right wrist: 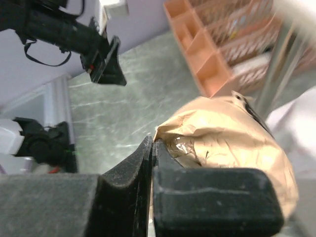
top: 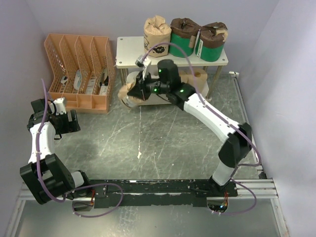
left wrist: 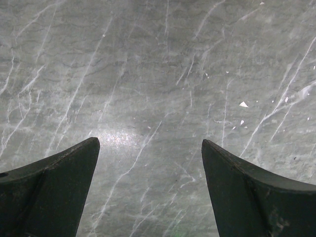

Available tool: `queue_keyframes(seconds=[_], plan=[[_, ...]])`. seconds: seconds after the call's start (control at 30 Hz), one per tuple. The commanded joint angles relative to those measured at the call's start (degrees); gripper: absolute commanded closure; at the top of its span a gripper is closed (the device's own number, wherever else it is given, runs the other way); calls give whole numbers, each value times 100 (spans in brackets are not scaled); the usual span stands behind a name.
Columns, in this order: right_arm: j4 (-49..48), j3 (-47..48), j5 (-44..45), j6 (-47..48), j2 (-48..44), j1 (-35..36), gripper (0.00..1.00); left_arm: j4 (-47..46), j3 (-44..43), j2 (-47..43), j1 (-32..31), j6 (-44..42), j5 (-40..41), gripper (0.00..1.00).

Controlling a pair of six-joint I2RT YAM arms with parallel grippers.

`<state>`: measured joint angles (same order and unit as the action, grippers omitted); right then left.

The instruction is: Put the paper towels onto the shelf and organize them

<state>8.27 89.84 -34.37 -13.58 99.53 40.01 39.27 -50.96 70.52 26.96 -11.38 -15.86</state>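
Note:
My right gripper (top: 130, 92) (right wrist: 153, 143) is shut, pinching the crumpled end of a tan-paper-wrapped paper towel roll (right wrist: 232, 133) (top: 124, 97). That roll hangs in the air in front of the shelf's left end. The shelf (top: 129, 55) is a white two-tier rack at the back. On its top board stand another tan-wrapped roll (top: 157, 30) and two green-wrapped rolls (top: 183, 33) (top: 211, 37). A bare tan roll (top: 200, 79) shows on the lower tier, mostly hidden by my arm. My left gripper (top: 66, 121) (left wrist: 150, 143) hangs open over bare table at the left.
An orange slotted file organizer (top: 79, 74) (right wrist: 212, 54) stands left of the shelf, close to the held roll. A thin metal shelf leg (right wrist: 274, 74) rises just behind the roll. A white roll (right wrist: 298, 116) lies to its right. Walls close in on both sides.

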Motion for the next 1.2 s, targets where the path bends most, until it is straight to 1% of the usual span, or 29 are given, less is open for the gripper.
queue_keyframes(seconds=[0.0, 0.1, 0.2, 0.33, 0.4, 0.47, 0.53, 0.73, 0.8, 0.93, 1.17], plan=[[2220, 968, 363, 2523, -314, 97, 100, 15, -186, -1, 51, -14, -22, 4], [2466, 1214, 783, 3207, -498, 129, 100, 11, -191, -3, 50, -5, -5, 4], [2601, 1614, 1234, 3655, -558, 137, 100, 3, -192, 4, 50, 4, 21, 4], [3045, 2646, 1588, 4006, -283, 133, 100, 2, -179, 3, 55, 12, 42, 4], [3318, 3236, 1603, 4070, -111, 133, 100, -6, -180, 5, 51, 25, 61, 4], [3592, 3620, 1539, 4124, -6, 135, 100, -7, -178, -7, 51, 28, 80, 4], [3672, 3692, 1434, 4222, -19, 136, 100, -24, -170, -34, 53, 39, 97, 4], [3463, 3311, 1468, 4425, -241, 132, 100, -16, -169, -32, 54, 39, 100, 4], [3426, 3465, 1465, 4407, -221, 130, 100, -15, -177, -22, 54, 34, 97, 4], [3579, 4120, 1395, 4319, -44, 137, 100, -16, -178, -21, 51, 39, 105, 4], [3319, 4455, 1468, 4486, 68, 130, 100, 0, -191, 34, 50, 23, 73, 4]])
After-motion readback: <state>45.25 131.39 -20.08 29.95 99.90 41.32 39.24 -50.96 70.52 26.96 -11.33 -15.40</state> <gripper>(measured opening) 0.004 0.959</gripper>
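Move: The right gripper holds the wrapped brown roll by its paper, in front of the shelf. The free left end of the top board lies about 15 cm ahead, 2 cm to the left and roughly level with the hand. The bear-face pack stands beside that spot, 15 cm ahead, 8 cm right and 5 cm up; the leftmost white roll below is some 13 cm ahead, straight in line and 20 cm lower. From the left hand the free spot is about 17 cm ahead, 27 cm right and 17 cm up. Keep the right fingers shut on the wrapped roll's paper and lift it in front of the shelf to above the top board's level, about 17 cm up in stages, while drifting some 6 cm right early on. As you rise, roll the wrist some 45 degrees about the left-pointing fingers, forward side up. ##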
